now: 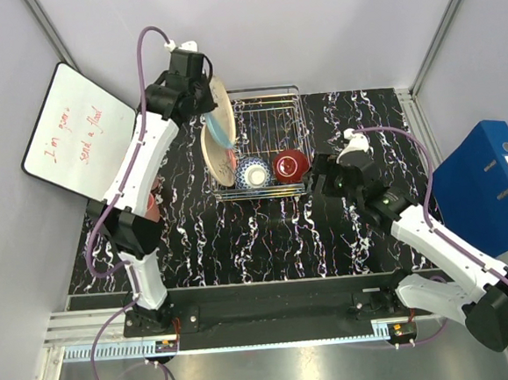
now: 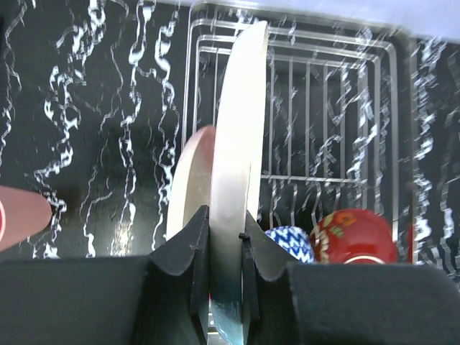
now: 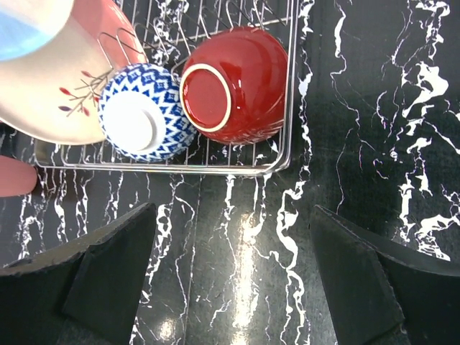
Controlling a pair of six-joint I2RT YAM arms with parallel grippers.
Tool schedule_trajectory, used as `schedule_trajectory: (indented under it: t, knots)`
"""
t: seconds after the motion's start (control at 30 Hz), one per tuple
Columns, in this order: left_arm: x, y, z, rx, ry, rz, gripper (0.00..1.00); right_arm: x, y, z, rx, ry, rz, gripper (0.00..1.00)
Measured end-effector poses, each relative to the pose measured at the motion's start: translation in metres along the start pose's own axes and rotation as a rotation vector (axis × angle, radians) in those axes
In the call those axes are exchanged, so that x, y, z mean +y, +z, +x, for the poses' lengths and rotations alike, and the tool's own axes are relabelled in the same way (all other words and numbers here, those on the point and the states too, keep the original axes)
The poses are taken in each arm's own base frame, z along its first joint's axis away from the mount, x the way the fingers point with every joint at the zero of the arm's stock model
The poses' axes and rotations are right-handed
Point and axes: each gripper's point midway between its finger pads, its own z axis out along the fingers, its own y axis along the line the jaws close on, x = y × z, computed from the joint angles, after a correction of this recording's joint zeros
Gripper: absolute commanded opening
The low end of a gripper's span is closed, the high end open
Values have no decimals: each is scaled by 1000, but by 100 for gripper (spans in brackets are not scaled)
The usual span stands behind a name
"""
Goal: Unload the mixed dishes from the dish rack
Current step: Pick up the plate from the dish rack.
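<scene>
My left gripper is shut on the rim of the blue-edged cream plate, holding it upright on edge above the left end of the dish rack. In the left wrist view the fingers pinch that plate. The pink-edged plate leans in the rack's left side. A blue-white bowl and a red bowl lie upside down at the rack's near edge. My right gripper is open over the bare table just in front of the rack's near right corner. A pink cup lies on the table left of the rack.
A whiteboard leans at the far left. A blue binder stands at the right edge. The black marbled table stretches between the rack and the arm bases. Walls close in at the back and sides.
</scene>
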Motion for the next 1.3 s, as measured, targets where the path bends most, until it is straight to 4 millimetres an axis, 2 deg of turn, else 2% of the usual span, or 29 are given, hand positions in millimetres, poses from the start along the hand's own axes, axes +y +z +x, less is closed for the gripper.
schedule_trajectory:
  t: [0.17,0.3,0.37,0.53,0.63,0.77,0.93,1.0,1.07,1.17,1.3]
  knots:
    - [-7,-20,-15,-28,-41,72,0,2,-4,-8,-23,7,-1,97]
    - [-17,-43,-13,-30,-99,193,0,4,-10,-20,-63,21,-2,98]
    - [-24,-62,-8,-24,-142,284,0,7,-17,-28,-89,34,-18,99]
    - [-49,-112,-16,-69,-230,538,0,14,-43,-64,-197,90,-69,100]
    - [-62,-137,-14,-90,-280,698,0,16,-64,-88,-280,131,-109,100]
    - [-71,-153,11,-80,-359,906,0,19,-88,-108,-355,177,-167,100]
    - [-72,-141,55,13,-436,1016,0,31,-102,-117,-379,208,-248,100]
    - [-70,-134,69,51,-464,1027,0,39,-102,-117,-357,214,-287,100]
    - [-71,-134,73,66,-479,1040,0,47,-96,-115,-331,221,-320,100]
    - [-74,-143,66,47,-481,1083,0,57,-85,-111,-296,231,-363,100]
    - [-78,-167,51,-12,-461,1168,0,69,-59,-98,-223,255,-415,98]
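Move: The left hand already holds the plate clear of the rack, the plate's middle some 7 cm ahead of and 7 cm below it. The open right gripper waits about 18 cm back, 23 cm right and 11 cm lower; from there the plate's middle is roughly 24 cm ahead, 22 cm left and 4 cm up. About 20 cm below the left hand, the pink plate stands 2 cm ahead and 1 cm left. Left hand keeps the plate, swinging it back about 16 cm and rightward towards the rising, open right hand. ##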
